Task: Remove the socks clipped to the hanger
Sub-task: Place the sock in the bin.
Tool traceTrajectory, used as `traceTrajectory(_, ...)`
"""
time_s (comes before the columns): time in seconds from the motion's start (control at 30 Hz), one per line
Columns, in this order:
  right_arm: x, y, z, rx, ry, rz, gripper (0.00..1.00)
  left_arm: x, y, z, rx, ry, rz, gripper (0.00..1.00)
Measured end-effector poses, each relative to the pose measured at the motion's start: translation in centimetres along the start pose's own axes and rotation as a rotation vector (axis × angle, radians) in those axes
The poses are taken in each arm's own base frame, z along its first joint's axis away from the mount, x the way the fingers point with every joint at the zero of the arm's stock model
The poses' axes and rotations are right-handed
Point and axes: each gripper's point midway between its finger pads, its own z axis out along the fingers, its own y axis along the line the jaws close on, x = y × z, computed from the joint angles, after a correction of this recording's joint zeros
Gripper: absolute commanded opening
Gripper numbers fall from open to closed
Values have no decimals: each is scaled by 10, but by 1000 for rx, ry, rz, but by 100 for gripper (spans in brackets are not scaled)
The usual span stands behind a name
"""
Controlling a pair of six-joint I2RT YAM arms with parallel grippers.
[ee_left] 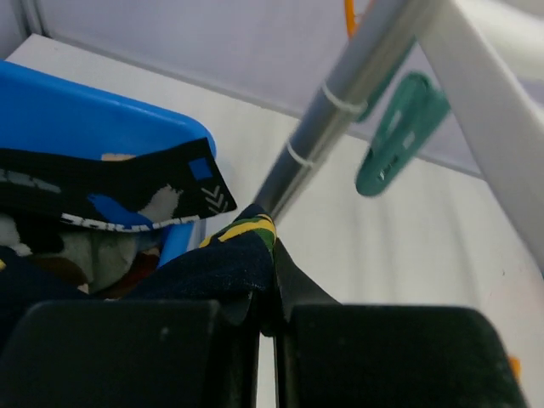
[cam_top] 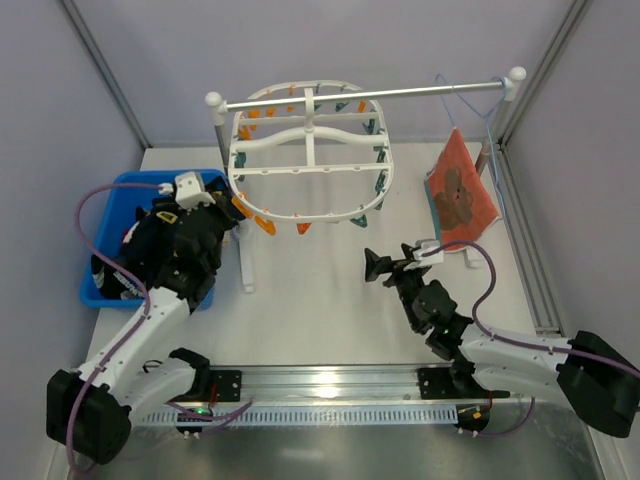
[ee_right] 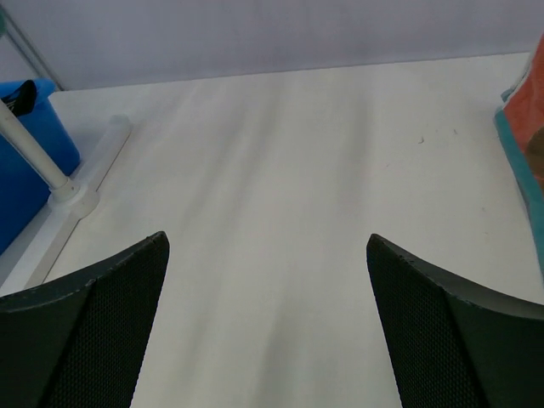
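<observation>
The white oval hanger (cam_top: pixel 310 150) hangs from the rail with orange and teal clips around its rim; I see no socks on it in the top view. Dark socks (cam_top: pixel 135 250) lie heaped in the blue bin (cam_top: pixel 105 195). My left gripper (cam_top: pixel 222 218) hovers at the bin's right edge beside the stand's post. In the left wrist view it (ee_left: pixel 270 310) is shut on a dark navy sock (ee_left: pixel 225 259) with a yellow-green stripe. My right gripper (cam_top: pixel 375 265) is open above the table, its fingers (ee_right: pixel 102 289) wide apart with nothing between them.
A white-and-grey rail stand (cam_top: pixel 360 97) carries the hanger; its left post (ee_left: pixel 319 140) rises just ahead of my left gripper. A teal clip (ee_left: pixel 399 132) hangs nearby. An orange-red bear-print cloth (cam_top: pixel 462 190) hangs on a blue wire hanger at the right.
</observation>
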Motion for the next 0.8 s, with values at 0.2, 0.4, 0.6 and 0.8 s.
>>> traceTrajectory(0.2, -13, -26, -1, 15, -43, 63, 97, -89, 41, 39, -140, -97, -123, 0)
traceTrajectory(0.4, -15, -28, -1, -24, -48, 87, 97, -123, 100, 53, -347, -195, -222, 0)
traceTrajectory(0.6, -3, -27, -3, -62, -4, 90, 97, -41, 157, 56, -559, -90, -246, 2)
traceTrajectory(0.8, 2, -24, -6, -96, 13, 97, 97, 23, 198, 35, -731, -30, -260, 58)
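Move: The left hand, shut on the navy sock with the yellow-green stripe, has the bin's middle about 20 cm to its left, level with it fore and aft, and some 20 cm below. The stand's left post rises roughly 6 cm ahead and 2 cm to the right; the ring hanger's middle is about 17 cm to the right, 8 cm farther out and 5 cm higher. From the right hand, the bin lies around 53 cm left, 8 cm farther out and 12 cm lower. The left hand swings the held navy sock about 18 cm left in an arc over the bin, first rising nearly 10 cm and easing forward, then plunging some 18 cm down towards the socks inside while drawing back a little, the wrist turning about 40 degrees counter-clockwise and its fingers starting to part at the end of the descent. The empty right hand, fingers still wide open, drifts a few centimetres right, away from the bin, and then all but holds there. ##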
